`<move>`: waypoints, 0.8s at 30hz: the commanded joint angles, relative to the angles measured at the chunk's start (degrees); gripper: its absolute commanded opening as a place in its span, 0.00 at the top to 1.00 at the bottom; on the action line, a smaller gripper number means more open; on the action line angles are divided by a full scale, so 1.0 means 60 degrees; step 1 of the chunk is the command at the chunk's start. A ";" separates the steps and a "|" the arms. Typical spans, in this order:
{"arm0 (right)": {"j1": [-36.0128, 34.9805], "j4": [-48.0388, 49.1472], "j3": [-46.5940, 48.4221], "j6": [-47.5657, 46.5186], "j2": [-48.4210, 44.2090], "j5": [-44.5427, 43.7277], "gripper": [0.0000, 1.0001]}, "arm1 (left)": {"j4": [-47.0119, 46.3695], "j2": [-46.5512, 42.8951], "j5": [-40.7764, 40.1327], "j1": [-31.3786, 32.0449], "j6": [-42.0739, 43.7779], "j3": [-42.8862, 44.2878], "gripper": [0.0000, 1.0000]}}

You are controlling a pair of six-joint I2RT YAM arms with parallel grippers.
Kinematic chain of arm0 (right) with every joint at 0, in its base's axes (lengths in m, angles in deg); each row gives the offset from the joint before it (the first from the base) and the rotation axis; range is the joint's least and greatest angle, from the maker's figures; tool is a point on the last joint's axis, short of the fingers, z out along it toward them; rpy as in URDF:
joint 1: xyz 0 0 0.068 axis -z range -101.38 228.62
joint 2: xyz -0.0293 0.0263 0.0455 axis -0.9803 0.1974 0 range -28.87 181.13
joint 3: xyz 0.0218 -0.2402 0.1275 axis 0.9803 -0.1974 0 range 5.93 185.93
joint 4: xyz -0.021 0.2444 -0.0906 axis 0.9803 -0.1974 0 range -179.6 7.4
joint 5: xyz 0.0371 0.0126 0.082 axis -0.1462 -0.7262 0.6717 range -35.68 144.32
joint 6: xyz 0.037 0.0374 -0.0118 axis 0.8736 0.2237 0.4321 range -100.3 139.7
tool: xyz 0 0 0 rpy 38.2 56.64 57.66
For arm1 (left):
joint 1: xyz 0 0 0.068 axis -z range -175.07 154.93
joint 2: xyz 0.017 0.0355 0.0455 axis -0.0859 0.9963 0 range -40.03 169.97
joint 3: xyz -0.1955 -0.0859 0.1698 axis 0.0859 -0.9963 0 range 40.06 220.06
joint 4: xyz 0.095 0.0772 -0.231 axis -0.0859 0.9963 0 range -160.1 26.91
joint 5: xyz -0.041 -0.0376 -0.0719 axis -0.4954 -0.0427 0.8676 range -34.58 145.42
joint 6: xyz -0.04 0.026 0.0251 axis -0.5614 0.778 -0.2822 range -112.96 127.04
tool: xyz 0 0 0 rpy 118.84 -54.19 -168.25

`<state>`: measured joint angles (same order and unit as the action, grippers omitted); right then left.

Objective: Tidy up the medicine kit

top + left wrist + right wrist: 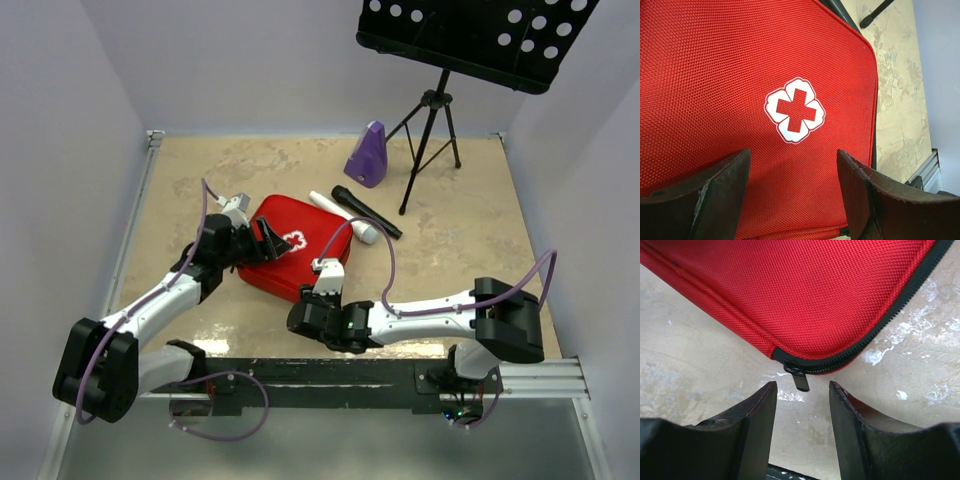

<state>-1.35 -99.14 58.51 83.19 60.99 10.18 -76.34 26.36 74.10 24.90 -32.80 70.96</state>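
The medicine kit [293,247], a red zip case with a white cross emblem [794,110], lies zipped shut at the table's middle. My left gripper [262,243] rests over the kit's left part, its jaws open and wide apart above the red fabric [790,190], holding nothing. At the kit's near corner my right gripper [325,280] stands open. In the right wrist view the black zip pull [801,381] hangs from that corner just beyond the two fingertips [767,390], touching neither.
Behind the kit lie a white tube [343,216] and a black microphone [366,212]. A purple metronome [367,156] and a music stand's tripod [432,140] stand at the back. White walls close in the table on three sides.
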 commanded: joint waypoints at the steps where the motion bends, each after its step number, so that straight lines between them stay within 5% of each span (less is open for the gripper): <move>1: 0.0143 0.0192 0.0437 0.0201 0.0184 -0.0539 0.51 | 0.0791 0.0083 -0.0095 0.0041 0.0150 -0.0447 0.25; 9: 0.0407 0.0412 0.0349 0.0113 0.0389 -0.0334 0.63 | 0.0835 0.0024 -0.0037 0.0027 0.0164 -0.0520 0.25; 20: 0.0422 0.0339 0.0100 0.0069 0.0096 -0.0334 1.00 | 0.0952 -0.0035 0.0007 0.0027 0.0179 -0.0389 0.26; 24: 0.0393 0.0119 0.0217 -0.0150 0.0111 -0.0538 1.00 | 0.1388 -0.0224 -0.0080 0.0027 0.0194 -0.0184 0.26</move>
<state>0.38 -97.32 59.18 82.90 62.68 10.97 -77.14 25.53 74.14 24.90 -32.76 70.15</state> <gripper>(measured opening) 0.023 0.746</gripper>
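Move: The zipper pull hangs from the kit's near corner, only about 1 cm ahead of the right hand's open fingers and about level with them left to right. The middle of the red medicine kit is roughly 11 cm ahead and 3 cm left, with the white tube about 17 cm ahead and 7 cm right of the same hand. From the left hand over the lid, the pull is some 9 cm back, 8 cm right and 4 cm lower. The right hand eases about 1 cm forward onto the kit's zipper pull, then closes fully and pinches it. ##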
